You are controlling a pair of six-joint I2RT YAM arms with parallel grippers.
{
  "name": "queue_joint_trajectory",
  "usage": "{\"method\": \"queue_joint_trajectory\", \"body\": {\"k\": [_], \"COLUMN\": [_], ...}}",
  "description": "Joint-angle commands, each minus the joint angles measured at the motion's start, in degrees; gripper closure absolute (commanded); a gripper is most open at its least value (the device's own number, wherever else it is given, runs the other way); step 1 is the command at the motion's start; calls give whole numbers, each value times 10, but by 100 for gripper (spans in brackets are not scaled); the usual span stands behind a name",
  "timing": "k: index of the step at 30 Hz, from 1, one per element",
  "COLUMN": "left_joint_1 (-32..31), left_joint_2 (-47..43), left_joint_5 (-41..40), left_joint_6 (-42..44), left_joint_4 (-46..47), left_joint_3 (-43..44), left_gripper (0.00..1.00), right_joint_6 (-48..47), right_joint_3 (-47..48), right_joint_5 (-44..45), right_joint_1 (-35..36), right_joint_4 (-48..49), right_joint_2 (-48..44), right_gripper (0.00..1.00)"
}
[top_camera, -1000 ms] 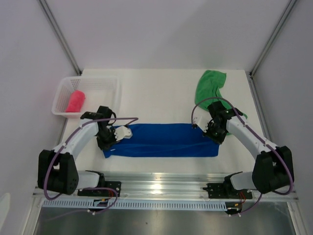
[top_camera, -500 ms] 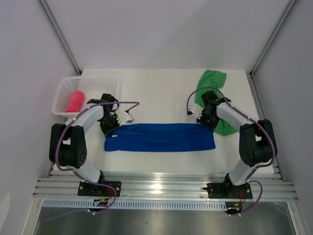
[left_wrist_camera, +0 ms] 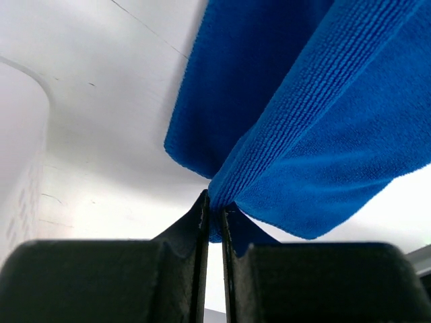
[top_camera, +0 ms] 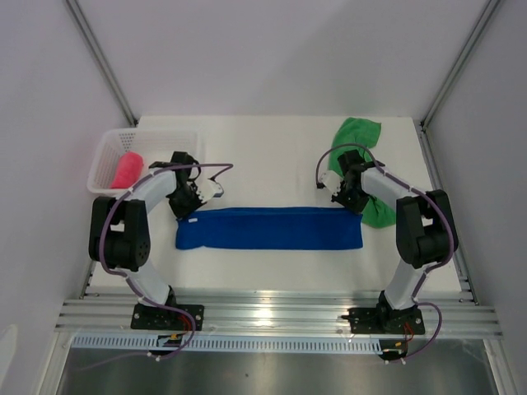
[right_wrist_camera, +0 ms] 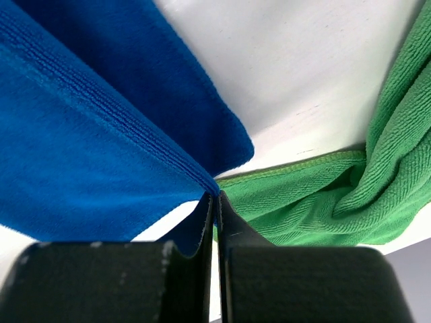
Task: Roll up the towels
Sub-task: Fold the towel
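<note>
The blue towel (top_camera: pixel 272 229) lies as a long folded strip across the middle of the table. My left gripper (top_camera: pixel 186 207) is shut on its far left corner, and the left wrist view shows the blue towel (left_wrist_camera: pixel 303 114) pinched between the fingertips (left_wrist_camera: pixel 202 215). My right gripper (top_camera: pixel 349 202) is shut on the far right corner, where the blue towel (right_wrist_camera: pixel 87 155) sits in the closed tips. The green towel (top_camera: pixel 356 141) lies crumpled at the back right, and its fabric (right_wrist_camera: pixel 350 195) touches the blue corner. The pink towel (top_camera: pixel 127 169) lies rolled in the basket.
A white mesh basket (top_camera: pixel 156 140) stands at the back left, close to my left arm. Slanted frame posts rise at both back corners. A metal rail (top_camera: pixel 272 317) runs along the near edge of the table.
Both grippers have moved away from the near edge toward the back, drawing the blue towel's corners with them. The strip now looks narrower and lies farther back.
</note>
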Motion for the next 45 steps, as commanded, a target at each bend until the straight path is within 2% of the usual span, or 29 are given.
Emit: {"method": "queue_joint_trajectory", "body": {"k": [1,12,15,16,19,28,32,37,41,45], "left_joint_1": [6,7,6,6,6,6,6,6,6,6], "left_joint_2": [12,27,32,34,38,15,-8,-60,-70,-62], "left_joint_5": [-21,-23,-28,-28,-37,-66,-57,3,-3,-21], "left_joint_6": [-16,-36,-46,-49,-63,-97,-122,-138,-139,-152], "left_joint_4": [22,48,62,67,74,103,71,19,18,29], "left_joint_3": [27,35,37,38,40,29,39,27,13,24], "left_gripper": [88,83,78,77,73,65,62,56,54,53], "right_joint_6": [13,48,63,69,82,133,183,243,305,360], "right_joint_3": [22,25,25,26,25,26,37,11,-21,-17], "right_joint_5": [28,54,64,66,66,92,100,75,5,-6], "right_joint_1": [-7,-7,-7,-7,-7,-7,-13,-21,-34,-53], "right_joint_4": [21,52,66,73,79,116,110,109,135,122], "right_joint_2": [11,32,36,37,39,21,-1,-56,-121,-135], "right_gripper": [100,100,92,85,76,70,70,69,68,64]}}
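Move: Each hand still holds a corner of the blue towel's folded-over edge close above the table. The lower layer's matching far corner lies about 3 cm ahead of each hand, straight out and some 2 cm below. The basket's middle is roughly 17 cm ahead and 10 cm left of the left hand, about level with it. The green towel's middle lies about 12 cm ahead and 2 cm right of the right hand, also about 2 cm down. Both hands draw the folded-over edge of the blue towel forward together about 4 cm, low over the table, towards the lower layer's far corners, the right one sinking a further centimetre at first, while the fingers open part way and let go of the corners. Then both lift clear, the left about 4 cm while easing back nearly 2 cm, the right about 7 cm while turning clockwise to some 30 degrees and tipping its fingertips outward. ##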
